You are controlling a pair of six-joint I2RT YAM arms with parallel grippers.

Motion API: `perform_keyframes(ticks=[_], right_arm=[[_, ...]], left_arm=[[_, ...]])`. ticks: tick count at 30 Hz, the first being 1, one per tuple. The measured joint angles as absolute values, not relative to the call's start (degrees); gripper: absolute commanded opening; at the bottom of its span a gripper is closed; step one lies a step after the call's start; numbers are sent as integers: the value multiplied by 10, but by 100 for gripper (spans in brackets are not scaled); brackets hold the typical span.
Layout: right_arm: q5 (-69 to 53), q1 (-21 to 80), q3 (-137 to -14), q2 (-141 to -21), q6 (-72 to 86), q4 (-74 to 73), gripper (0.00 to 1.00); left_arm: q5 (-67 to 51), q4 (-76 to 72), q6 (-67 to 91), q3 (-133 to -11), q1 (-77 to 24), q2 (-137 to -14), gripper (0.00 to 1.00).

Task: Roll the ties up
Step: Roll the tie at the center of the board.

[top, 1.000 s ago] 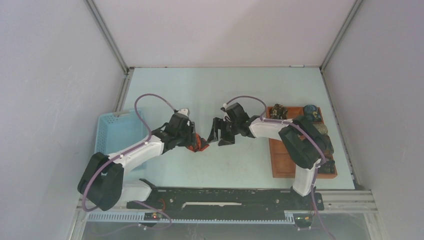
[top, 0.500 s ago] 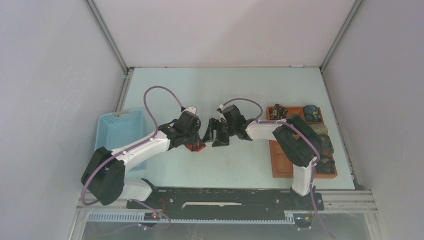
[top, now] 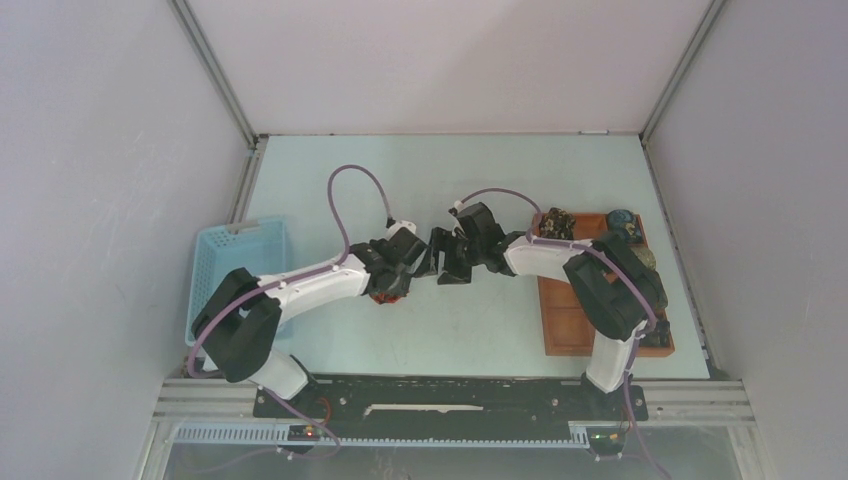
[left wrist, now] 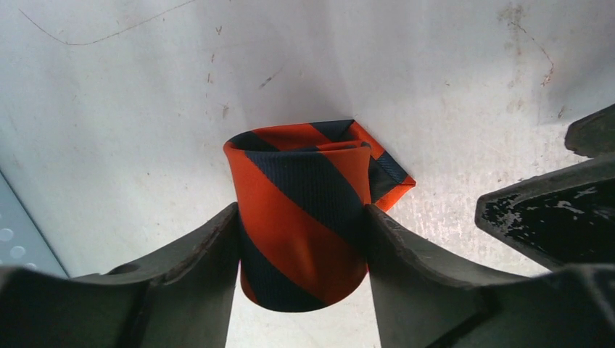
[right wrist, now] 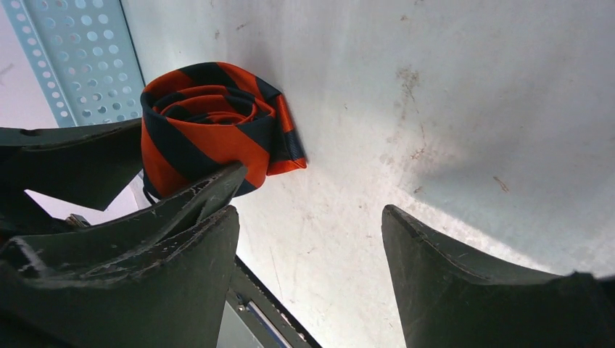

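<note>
The red-orange and black striped tie (left wrist: 297,217) is wound into a roll. My left gripper (left wrist: 301,210) is shut on it, one finger on each side, just above the table. In the top view the roll (top: 386,291) sits under the left gripper (top: 394,278) near the table's middle. My right gripper (right wrist: 310,217) is open and empty, right beside the roll (right wrist: 210,123), its jaws wide apart; in the top view it (top: 446,262) faces the left gripper. Small dark rolled ties (top: 557,222) lie in the brown tray (top: 565,330).
The brown compartmented tray stands at the right side under the right arm. A light blue plastic basket (top: 222,262) stands at the left, and its perforated wall (right wrist: 80,58) shows behind the roll. Grey walls enclose the table.
My left arm has swung forward and to the right, its wrist turning over the tie roll it holds. My right gripper has shifted slightly right and stayed open.
</note>
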State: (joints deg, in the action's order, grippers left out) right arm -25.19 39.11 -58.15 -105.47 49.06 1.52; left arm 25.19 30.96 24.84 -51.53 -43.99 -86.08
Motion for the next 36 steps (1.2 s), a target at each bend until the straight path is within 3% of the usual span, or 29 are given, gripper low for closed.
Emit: perform_keyframes(ticks=[12, 26, 36], right_arm=[[-246, 385, -576, -1038, 486, 8, 74], [-256, 385, -575, -1028, 487, 26, 70], [-292, 385, -575, -1020, 510, 96, 46]], left_arm=[[269, 347, 255, -534, -461, -877, 87], [268, 352, 261, -534, -461, -859, 85], [256, 354, 261, -541, -461, -840, 86]])
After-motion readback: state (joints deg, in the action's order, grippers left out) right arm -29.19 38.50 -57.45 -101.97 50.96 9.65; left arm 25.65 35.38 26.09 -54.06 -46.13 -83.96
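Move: The rolled tie sits right between the left fingertips, its middle about 1 cm below the hand point. Its loose end sticks out on the table some 3 cm ahead and 4 cm to the right, about 3 cm down. The blue basket's middle is roughly 28 cm to the left and 1 cm ahead. From the open right gripper, the rolled tie is about 7 cm left, 3 cm back and 2 cm lower. Spread the left fingers to let the rolled tie loose, drawing that hand back about 1 cm, then raise it around 2 cm over the roll with the fingers staying wide. Keep the right gripper nearly still beside it, then lift it about 5 cm, mostly at the end, drifting slightly left as it tilts some 10 degrees and partly closes on nothing. ##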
